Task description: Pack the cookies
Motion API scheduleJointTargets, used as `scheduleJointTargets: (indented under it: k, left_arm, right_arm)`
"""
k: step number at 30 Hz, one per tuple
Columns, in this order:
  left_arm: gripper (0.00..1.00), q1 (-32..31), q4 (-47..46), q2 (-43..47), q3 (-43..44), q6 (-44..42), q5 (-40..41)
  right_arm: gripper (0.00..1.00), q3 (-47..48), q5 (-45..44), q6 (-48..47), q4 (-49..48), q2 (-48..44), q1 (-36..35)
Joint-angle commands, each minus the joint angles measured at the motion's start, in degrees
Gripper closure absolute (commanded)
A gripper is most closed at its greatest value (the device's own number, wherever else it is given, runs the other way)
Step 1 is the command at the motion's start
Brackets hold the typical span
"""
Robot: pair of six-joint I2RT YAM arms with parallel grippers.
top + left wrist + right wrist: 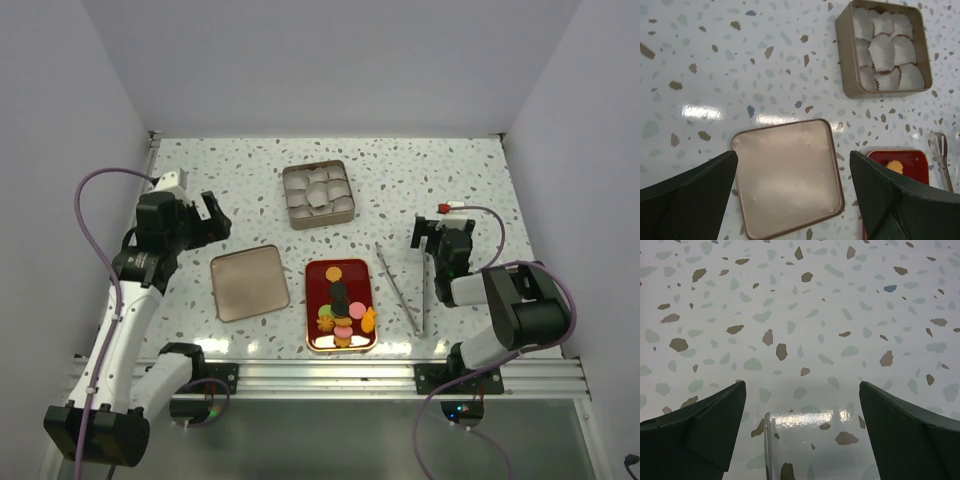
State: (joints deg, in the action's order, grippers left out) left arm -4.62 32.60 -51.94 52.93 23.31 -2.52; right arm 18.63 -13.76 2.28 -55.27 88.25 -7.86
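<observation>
The cookies (341, 303), small discs in orange, black, pink, green and brown, lie on a red tray (312, 285) at the front middle of the table. One orange cookie (895, 166) shows at the tray's corner in the left wrist view. My left gripper (207, 220) hangs open above the table at the left, over a flat tan lid (790, 175), with nothing between its fingers. My right gripper (430, 233) stands open at the right, empty. The tip of the metal tongs (767, 445) lies on the table just below it.
A square tin (317, 194) lined with white paper cups sits at the back middle. Its lid (249, 284) lies flat left of the tray. The tongs (405, 290) lie right of the tray, in a V. White walls close in the table.
</observation>
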Motion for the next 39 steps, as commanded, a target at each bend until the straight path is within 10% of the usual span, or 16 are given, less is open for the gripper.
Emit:
scheduleJointTargets:
  k: [1, 7, 18, 21, 27, 31, 39]
  left_arm:
    - [0.00, 0.1, 9.9, 1.9, 5.1, 3.3, 7.3]
    - [0.00, 0.1, 27.4, 0.9, 16.1, -0.1, 16.1]
    - [0.00, 0.1, 29.1, 10.6, 14.7, 1.5, 15.9]
    - [0.00, 0.1, 30.0, 8.1, 13.3, 1.3, 13.5]
    - [0.00, 0.0, 29.5, 9.1, 12.3, 3.8, 11.1]
    - [0.00, -1.4, 28.7, 9.5, 10.8, 5.4, 7.7]
    - [0.00, -5.9, 27.7, 9.7, 8.9, 6.0, 4.7]
  right_arm:
    - [0.01, 1.1, 0.2, -0.8, -2.7, -0.4, 0.1]
    - [0.01, 1.1, 0.3, -0.8, -2.6, -0.4, 0.1]
    - [0.01, 1.3, -3.3, -0.8, -2.8, -0.7, -0.3]
    - [0.01, 7.6, -13.6, 1.1, 15.0, -11.2, -2.4]
    - [0.01, 23.4, -5.9, 12.2, 50.6, -31.5, -2.5]
    - [0.01, 35.1, -5.8, 29.3, 82.9, -33.9, -2.2]
    - [0.01, 42.5, 6.4, 29.4, 116.3, -27.5, -2.3]
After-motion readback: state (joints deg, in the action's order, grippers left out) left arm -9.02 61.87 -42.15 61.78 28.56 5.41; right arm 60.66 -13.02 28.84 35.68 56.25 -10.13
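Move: The open tongs, hinge towards the robot, have their middle about 18 cm back from the right hand, 8 cm to its left and 6 cm below it. Counted from that hand, the cookies' red tray is roughly 23 cm back and 26 cm left, the paper-cup box 12 cm ahead and 32 cm left. From the left hand, the cookies lie some 14 cm back, 28 cm right and 21 cm down, the beige lid 8 cm back and 4 cm right. The tongs stay untouched while the empty right hand, still at first, springs up about 25 cm beyond them, then sinks some 7 cm and draws back 8 cm, tipping its fingers down and rolling its left side up. High over the beige lid, the left hand goes back about 10 cm, swinging left and up, then down and right again. Both grippers stay open. ##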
